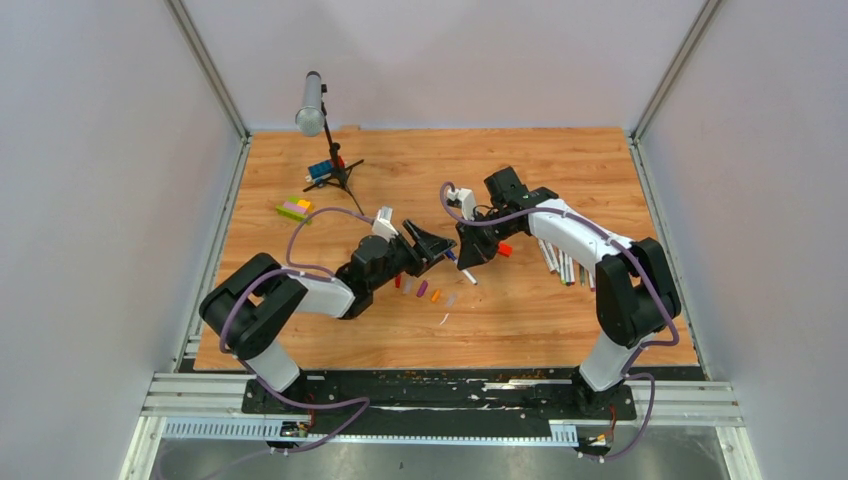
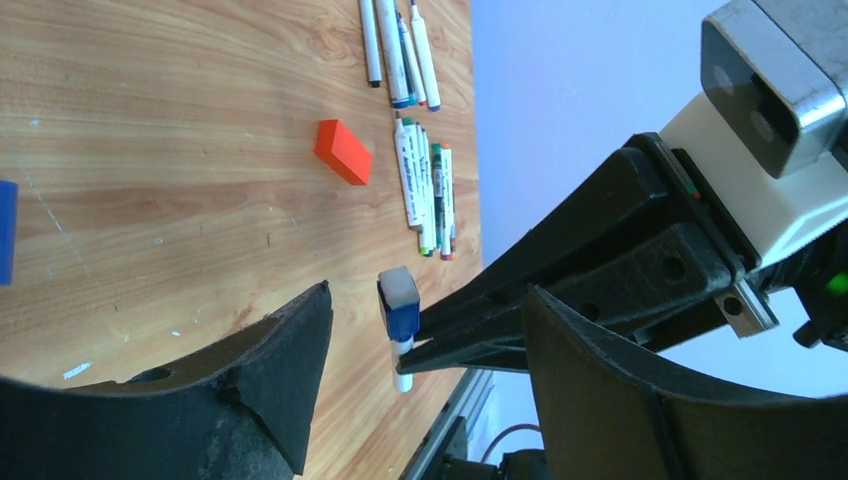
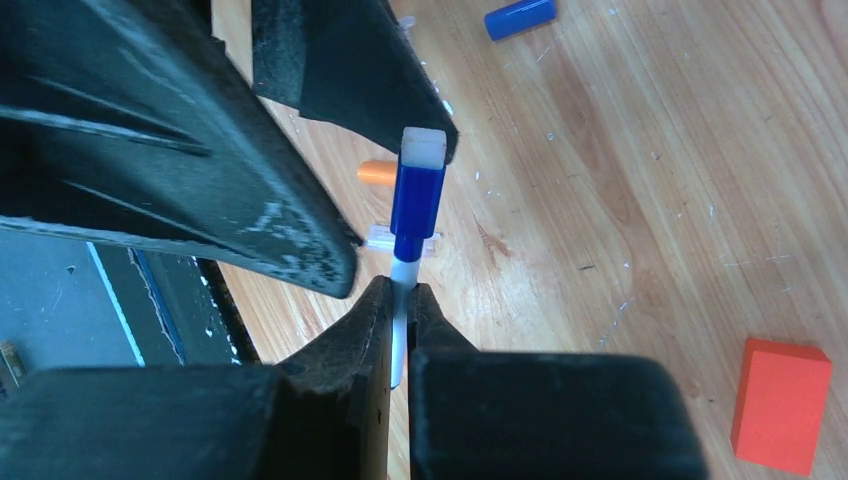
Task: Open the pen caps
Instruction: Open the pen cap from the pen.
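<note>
My right gripper (image 3: 400,295) is shut on the white barrel of a pen (image 3: 400,335), which sticks out with its blue cap (image 3: 417,195) on. In the left wrist view that same blue cap (image 2: 400,310) sits between the jaws of my left gripper (image 2: 428,295). Those jaws are open, with a gap on either side of the cap. From above, the two grippers meet at mid-table, left gripper (image 1: 437,250) facing right gripper (image 1: 468,255). Loose caps (image 1: 421,289) lie just in front of them. More pens (image 1: 565,265) lie in a row to the right.
An orange-red block (image 1: 505,250) lies beside the right gripper. A grey microphone (image 1: 312,102) on a black tripod stands at the back left, with stacked toy bricks (image 1: 295,209) near it. A loose blue cap (image 3: 520,17) and an orange cap (image 3: 377,172) lie on the wood.
</note>
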Motion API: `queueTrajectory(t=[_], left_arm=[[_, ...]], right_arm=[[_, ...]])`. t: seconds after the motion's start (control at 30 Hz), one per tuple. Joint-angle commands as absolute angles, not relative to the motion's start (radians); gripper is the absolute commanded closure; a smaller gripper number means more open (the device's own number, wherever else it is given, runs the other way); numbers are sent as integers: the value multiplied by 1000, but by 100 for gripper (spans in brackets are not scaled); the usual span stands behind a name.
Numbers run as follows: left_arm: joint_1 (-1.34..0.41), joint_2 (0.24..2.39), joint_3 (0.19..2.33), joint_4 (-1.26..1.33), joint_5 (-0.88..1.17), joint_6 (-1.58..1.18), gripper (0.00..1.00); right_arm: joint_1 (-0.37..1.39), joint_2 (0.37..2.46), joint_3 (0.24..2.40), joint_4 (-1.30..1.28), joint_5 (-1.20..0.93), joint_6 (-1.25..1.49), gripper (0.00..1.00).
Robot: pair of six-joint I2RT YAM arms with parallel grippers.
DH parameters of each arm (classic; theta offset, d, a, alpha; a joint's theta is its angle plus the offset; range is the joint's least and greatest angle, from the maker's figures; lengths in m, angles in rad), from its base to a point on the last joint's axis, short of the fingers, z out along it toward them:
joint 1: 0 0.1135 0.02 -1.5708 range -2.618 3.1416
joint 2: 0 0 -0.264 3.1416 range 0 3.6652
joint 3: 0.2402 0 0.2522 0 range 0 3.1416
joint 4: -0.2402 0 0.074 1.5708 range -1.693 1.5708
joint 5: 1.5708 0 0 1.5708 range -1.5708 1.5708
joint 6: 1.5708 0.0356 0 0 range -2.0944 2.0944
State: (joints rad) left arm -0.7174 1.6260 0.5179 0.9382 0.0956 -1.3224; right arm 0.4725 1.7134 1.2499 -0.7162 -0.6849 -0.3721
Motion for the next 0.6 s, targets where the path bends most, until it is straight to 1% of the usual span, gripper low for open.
queueTrajectory(t=[0.0, 0.13, 0.2, 0.27, 0.37, 0.43, 0.5, 0.53, 0.57], left_arm=[[-726, 1650, 572, 914, 72, -1323, 26], [-736, 1673, 593, 890, 66, -1327, 34], [-740, 1685, 600, 885, 64, -1329, 40], [-745, 1694, 607, 884, 61, -1332, 49], [-748, 1703, 615, 882, 60, -1332, 67], [-749, 1703, 618, 882, 58, -1329, 86], [-749, 1700, 617, 885, 54, -1321, 100], [-750, 1696, 613, 888, 51, -1314, 100], [-750, 1691, 609, 893, 48, -1307, 100]], right_arm=[[470, 1681, 1249, -679, -732, -375, 100], [471, 1681, 1247, -676, -728, -372, 100], [471, 1682, 1246, -672, -725, -370, 100], [475, 1683, 1244, -671, -717, -370, 100], [480, 1683, 1241, -669, -706, -371, 100], [488, 1683, 1240, -670, -700, -376, 100], [492, 1683, 1241, -677, -702, -386, 100], [493, 1683, 1242, -682, -710, -393, 99], [493, 1684, 1245, -693, -721, -405, 96]])
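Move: The blue cap of the pen, held up by the right gripper, is about 2 cm to the right of the left gripper's hand point and 2 cm below it, hardly ahead. Some 12 cm below the left hand on the table are the red block, 6 cm ahead and 13 cm right; a loose blue cap, 4 cm ahead and 5 cm left; and an orange cap, 4 cm back and 1 cm left. From the right gripper, the pen's cap is about 2 cm ahead, 3 cm left and 2 cm up. Bring the left gripper roughly 2.5 cm right and down over the capped end of the pen, its fingers tipping only slightly, and shut them from nearly wide open as it arrives, so the pads pinch the blue cap. Keep the right gripper still, its closed fingers holding the white barrel. ##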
